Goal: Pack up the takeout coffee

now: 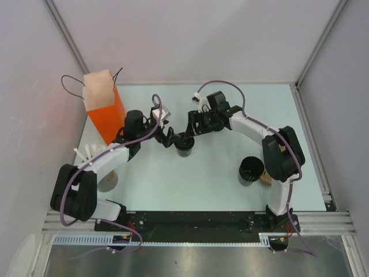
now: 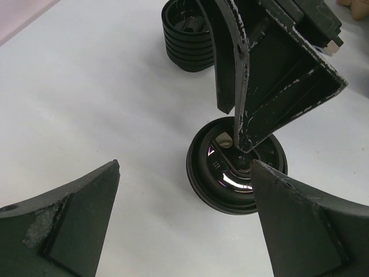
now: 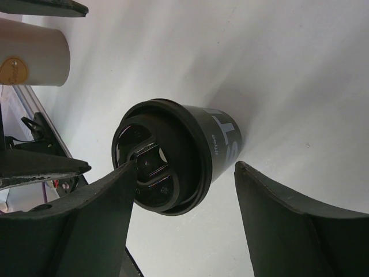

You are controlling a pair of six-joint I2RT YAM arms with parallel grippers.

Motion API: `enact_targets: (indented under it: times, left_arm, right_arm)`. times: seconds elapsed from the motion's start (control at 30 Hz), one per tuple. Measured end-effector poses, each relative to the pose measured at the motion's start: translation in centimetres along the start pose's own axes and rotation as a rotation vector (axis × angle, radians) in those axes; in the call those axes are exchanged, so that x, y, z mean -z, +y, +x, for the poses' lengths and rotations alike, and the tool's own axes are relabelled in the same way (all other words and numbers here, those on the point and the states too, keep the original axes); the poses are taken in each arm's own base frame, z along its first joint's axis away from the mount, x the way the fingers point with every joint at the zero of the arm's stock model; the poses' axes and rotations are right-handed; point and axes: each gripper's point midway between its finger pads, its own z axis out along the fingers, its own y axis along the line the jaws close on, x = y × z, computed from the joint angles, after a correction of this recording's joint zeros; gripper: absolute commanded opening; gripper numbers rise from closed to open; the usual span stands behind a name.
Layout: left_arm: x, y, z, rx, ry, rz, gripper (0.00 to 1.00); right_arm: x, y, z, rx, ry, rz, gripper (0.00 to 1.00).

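Observation:
The takeout coffee (image 1: 184, 150), a small black cup with its black lid on, stands upright mid-table between both arms. My right gripper (image 1: 191, 133) is open just above it. In the left wrist view one right finger (image 2: 271, 92) comes down onto the lid of the takeout coffee (image 2: 230, 179). From the right wrist the takeout coffee (image 3: 173, 156) sits just past my right gripper (image 3: 184, 168), whose left fingertip overlaps the lid. My left gripper (image 2: 185, 168) is wide open beside the cup and holds nothing; its place over the table is left gripper (image 1: 168, 137).
An orange paper bag (image 1: 102, 107) with string handles stands at the back left. A wider open black cup (image 1: 251, 170) is at the right, near the right arm. A stack of black lids (image 2: 187, 40) lies behind the coffee. A beige cup (image 3: 31, 55) stands near the left arm.

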Motion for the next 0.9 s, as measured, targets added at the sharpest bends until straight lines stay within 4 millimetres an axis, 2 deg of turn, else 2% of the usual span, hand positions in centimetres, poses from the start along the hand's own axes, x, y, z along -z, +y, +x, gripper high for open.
enact_targets:
  times: [0.5, 0.67, 0.77, 0.8, 0.9]
  left_arm:
    - [-0.8, 0.9, 1.3, 0.007, 0.034, -0.049, 1.00]
    - [-1.0, 1.0, 1.8, 0.011, 0.048, -0.056, 1.00]
    - [-1.2, 1.0, 2.1, 0.013, 0.057, -0.057, 0.99]
    - [-1.2, 1.0, 2.3, 0.011, 0.061, -0.058, 0.99]
    - [-1.3, 1.0, 2.9, 0.018, 0.080, -0.059, 0.97]
  right_arm:
    - [-0.6, -0.2, 0.3, -0.009, 0.008, -0.001, 0.66]
    - [-1.3, -0.5, 0.8, -0.019, 0.023, 0.000, 0.60]
    - [-1.6, -0.5, 0.9, -0.033, 0.025, -0.010, 0.54]
    - [-1.6, -0.4, 0.9, -0.031, 0.024, -0.013, 0.49]
    - [-1.6, -0.3, 0.7, -0.035, 0.020, -0.020, 0.45]
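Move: The lidded coffee cup stands about 5 cm to the left hand's right and 3 cm back from it, its middle some 9 cm below. From the right hand it is about 2 cm left, 2 cm back and 5 cm below. The black stack lies roughly 11 cm farther out than the cup and 13 cm to its right; the open cup is about 11 cm nearer the base than the lidded cup and 27 cm to its right. The left hand's near fingertip comes down onto the lid, the hand sinking about 3 cm and easing 1 cm forward, fingers still wide. The right hand, one fingertip already over the lid, settles some 1.5 cm lower and shifts 1 cm left while its fingers close from about three-quarters to half open, straddling the lid's forward rim. ##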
